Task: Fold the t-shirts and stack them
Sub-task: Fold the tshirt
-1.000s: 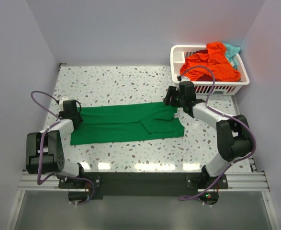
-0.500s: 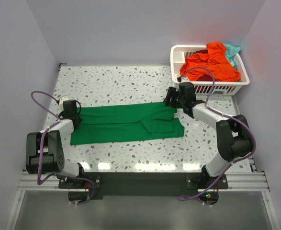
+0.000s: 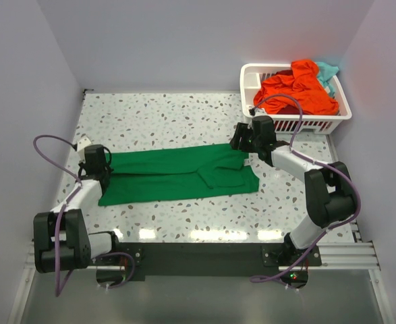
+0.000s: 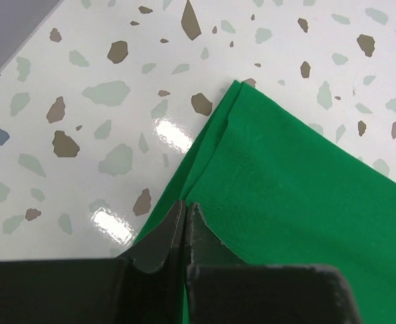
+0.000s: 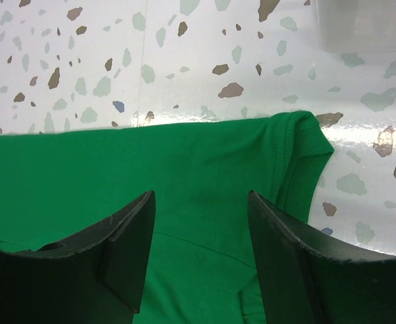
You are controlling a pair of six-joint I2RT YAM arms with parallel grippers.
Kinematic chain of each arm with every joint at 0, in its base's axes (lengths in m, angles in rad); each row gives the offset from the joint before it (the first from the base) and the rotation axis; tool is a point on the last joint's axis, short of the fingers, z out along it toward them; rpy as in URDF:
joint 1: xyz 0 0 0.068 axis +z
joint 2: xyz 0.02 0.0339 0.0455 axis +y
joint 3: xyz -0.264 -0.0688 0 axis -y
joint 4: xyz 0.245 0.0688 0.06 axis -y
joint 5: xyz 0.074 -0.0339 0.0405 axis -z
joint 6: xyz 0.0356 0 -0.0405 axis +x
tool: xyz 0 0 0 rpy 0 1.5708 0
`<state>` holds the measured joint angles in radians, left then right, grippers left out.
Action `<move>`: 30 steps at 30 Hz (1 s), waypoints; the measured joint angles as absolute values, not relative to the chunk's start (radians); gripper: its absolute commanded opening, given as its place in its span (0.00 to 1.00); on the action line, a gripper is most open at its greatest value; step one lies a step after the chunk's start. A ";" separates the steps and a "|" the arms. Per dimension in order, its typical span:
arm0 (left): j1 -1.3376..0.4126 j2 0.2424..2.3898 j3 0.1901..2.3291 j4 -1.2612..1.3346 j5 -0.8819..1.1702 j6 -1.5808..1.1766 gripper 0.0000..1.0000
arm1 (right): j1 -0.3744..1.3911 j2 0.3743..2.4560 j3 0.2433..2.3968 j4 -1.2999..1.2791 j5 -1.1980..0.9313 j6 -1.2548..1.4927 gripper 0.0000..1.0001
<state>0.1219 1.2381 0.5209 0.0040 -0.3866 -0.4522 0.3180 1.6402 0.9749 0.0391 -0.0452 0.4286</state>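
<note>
A bright green t-shirt (image 3: 177,174) lies flattened in a long band across the speckled table, partly folded at its right end. My left gripper (image 3: 103,175) is at the shirt's left edge, its jaws pressed together with a sliver of green cloth (image 4: 299,202) between them (image 4: 185,206). Over the shirt's upper right corner my right gripper (image 3: 241,145) stands open, its fingers straddling the fabric (image 5: 184,162) near a hemmed sleeve edge (image 5: 200,196), nothing pinched. More t-shirts, orange-red (image 3: 295,88) and teal (image 3: 329,69), are heaped in the basket.
A white slotted basket (image 3: 251,71) stands at the back right corner, just behind the right arm. Grey walls close in the table on the left, back and right. Bare speckled tabletop (image 3: 157,118) lies behind the green shirt.
The left gripper has shut on the green shirt's left edge, and the left arm has swung slightly, its wrist moving a little up and left. The right arm has not moved.
</note>
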 measured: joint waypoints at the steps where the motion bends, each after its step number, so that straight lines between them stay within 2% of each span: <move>1: 0.122 1.235 0.518 0.004 -0.389 -0.454 0.00 | 0.318 1.640 0.975 0.039 -0.046 0.429 0.60; 4: 0.122 1.234 0.510 0.002 -0.390 -0.458 0.02 | 0.318 1.640 0.975 0.039 -0.048 0.428 0.61; 6: 0.122 1.236 0.508 -0.005 -0.392 -0.464 0.13 | 0.318 1.640 0.975 0.039 -0.049 0.428 0.61; 7: 0.122 1.236 0.508 -0.007 -0.392 -0.464 0.32 | 0.318 1.640 0.975 0.039 -0.049 0.428 0.61; 9: 0.122 1.236 0.508 -0.014 -0.401 -0.471 0.57 | 0.318 1.640 0.973 0.039 -0.052 0.428 0.61; 10: 0.122 1.236 0.508 -0.020 -0.408 -0.476 0.72 | 0.318 1.639 0.971 0.039 -0.054 0.428 0.61; 15: 0.100 1.215 0.508 -0.059 -0.479 -0.487 0.81 | 0.331 1.594 0.942 0.030 -0.054 0.426 0.61; 20: -0.102 1.192 0.550 -0.082 -0.594 -0.487 0.83 | 0.406 1.524 0.930 0.010 -0.009 0.424 0.61; 24: -0.227 1.230 0.587 0.012 -0.572 -0.487 0.85 | 0.506 1.477 0.925 -0.043 0.059 0.421 0.61; 30: -0.243 1.351 0.587 0.132 -0.492 -0.486 0.90 | 0.599 1.380 0.866 -0.106 0.110 0.434 0.61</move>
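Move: The green t-shirt lies folded in a long strip. Its middle is about 23 cm to the left hand's right, level with it and 4 cm below. Its far left corner is some 7 cm ahead and 2 cm left of that hand, and its near left corner about 10 cm back and 3 cm left. From the right hand, the shirt's middle is roughly 19 cm left, 7 cm back and 8 cm below; the white label is about 4 cm right and 3 cm back. Inward over the t-shirt go both hands. The left, its shut tips seeming to pinch the shirt's left edge, opens wide while easing back slightly, then swings about 11 cm right and some 6 cm forward in a low arc, turning 15 degrees clockwise and sinking at the end. The right, still open, draws back about 9 cm and left 6 cm, rising 3 cm, away from the basket. ##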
